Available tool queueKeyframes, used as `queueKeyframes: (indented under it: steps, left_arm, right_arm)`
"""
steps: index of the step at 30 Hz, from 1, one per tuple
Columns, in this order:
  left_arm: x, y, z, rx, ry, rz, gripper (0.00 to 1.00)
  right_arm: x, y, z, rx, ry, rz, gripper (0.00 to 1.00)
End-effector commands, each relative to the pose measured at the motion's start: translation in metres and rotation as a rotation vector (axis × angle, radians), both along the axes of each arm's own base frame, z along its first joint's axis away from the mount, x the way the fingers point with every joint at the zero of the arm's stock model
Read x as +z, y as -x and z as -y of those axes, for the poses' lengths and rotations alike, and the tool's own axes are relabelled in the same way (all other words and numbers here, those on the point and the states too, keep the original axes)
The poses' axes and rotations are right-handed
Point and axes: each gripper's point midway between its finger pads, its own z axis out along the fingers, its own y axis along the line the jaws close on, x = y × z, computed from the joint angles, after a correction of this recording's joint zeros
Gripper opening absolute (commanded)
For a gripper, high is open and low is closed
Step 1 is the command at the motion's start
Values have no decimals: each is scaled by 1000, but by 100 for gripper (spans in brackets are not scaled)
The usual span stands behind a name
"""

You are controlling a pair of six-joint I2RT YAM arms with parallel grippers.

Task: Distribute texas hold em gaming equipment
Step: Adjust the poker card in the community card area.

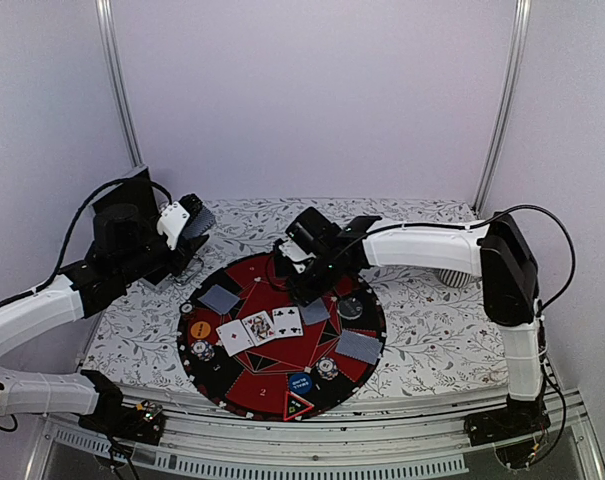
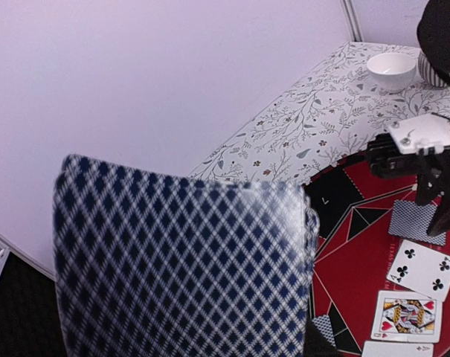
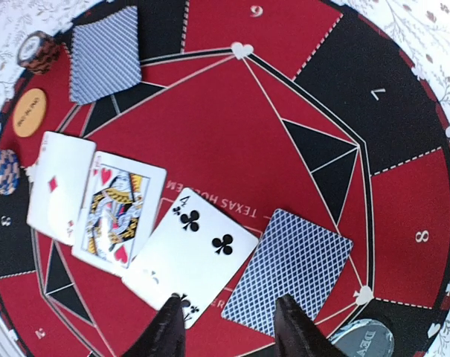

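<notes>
My left gripper [image 1: 189, 226] hovers over the table's left back, off the round poker mat [image 1: 244, 275], shut on a deck of blue-backed cards [image 2: 184, 268] that hides its fingers. My right gripper [image 3: 228, 327] hangs open just above the mat's centre, with nothing between its fingers. Below it lie a face-down card [image 3: 289, 271] and the four of clubs [image 3: 191, 253]. A queen of hearts [image 3: 119, 212] and a diamond card [image 3: 59, 186] lie beside those. Two more face-down cards [image 1: 219, 298] [image 1: 358, 346] sit at seats. An orange button [image 1: 199, 328], a blue button [image 1: 300, 382], a triangle marker [image 1: 295, 406] and chip stacks [image 1: 202, 349] [image 1: 327, 367] rest on the mat.
A white bowl [image 2: 392, 71] and a ribbed grey cup [image 2: 431, 71] stand on the floral tablecloth at the back right, behind the right arm. A grey dealer disc [image 3: 366, 341] lies on the mat near my right fingers. White walls close in the back and sides.
</notes>
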Motion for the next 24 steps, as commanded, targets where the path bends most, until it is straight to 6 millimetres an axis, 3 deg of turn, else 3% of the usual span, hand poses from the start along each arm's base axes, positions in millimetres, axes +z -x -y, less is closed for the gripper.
queueKeyframes:
  steps: [1,5,11,16,24]
  left_arm:
    - [8,-2,-1,-1,15,22,43]
    - [9,-2,0,-2,17,22,42]
    - [8,-2,0,-2,17,21,42]
    - [9,-2,-1,-1,15,23,42]
    - [8,-3,-2,5,11,23,43]
  right_arm:
    - [10,32,2,31,-66,-95,36]
    - [-10,62,3,50,-67,-199,21]
    - [-36,94,-9,102,-82,-325,7]
    - [-56,94,-8,88,-42,-337,4]
    - [-80,74,17,16,70,-301,4]
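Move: Just below the right hand lies the four of clubs, about 7 cm down, some 3 cm nearer the base and practically in line sideways. The face-down card lies level with the hand but about 6 cm to its right. The queen of hearts is some 7 cm left and 4 cm back, the ace of diamonds about 12 cm left and 6 cm back. From the left hand, the four of clubs is roughly 15 cm right, 4 cm back and 24 cm below. Drawing back about 9 cm over the four of clubs, the right hand first lifts a touch, then sinks to some 6 cm below its starting height. Its half-open fingers close fully as the wrist tips some 20 degrees to point them more steeply down, bringing the shut tips close to the mat some 2 cm short of that card's near edge. ##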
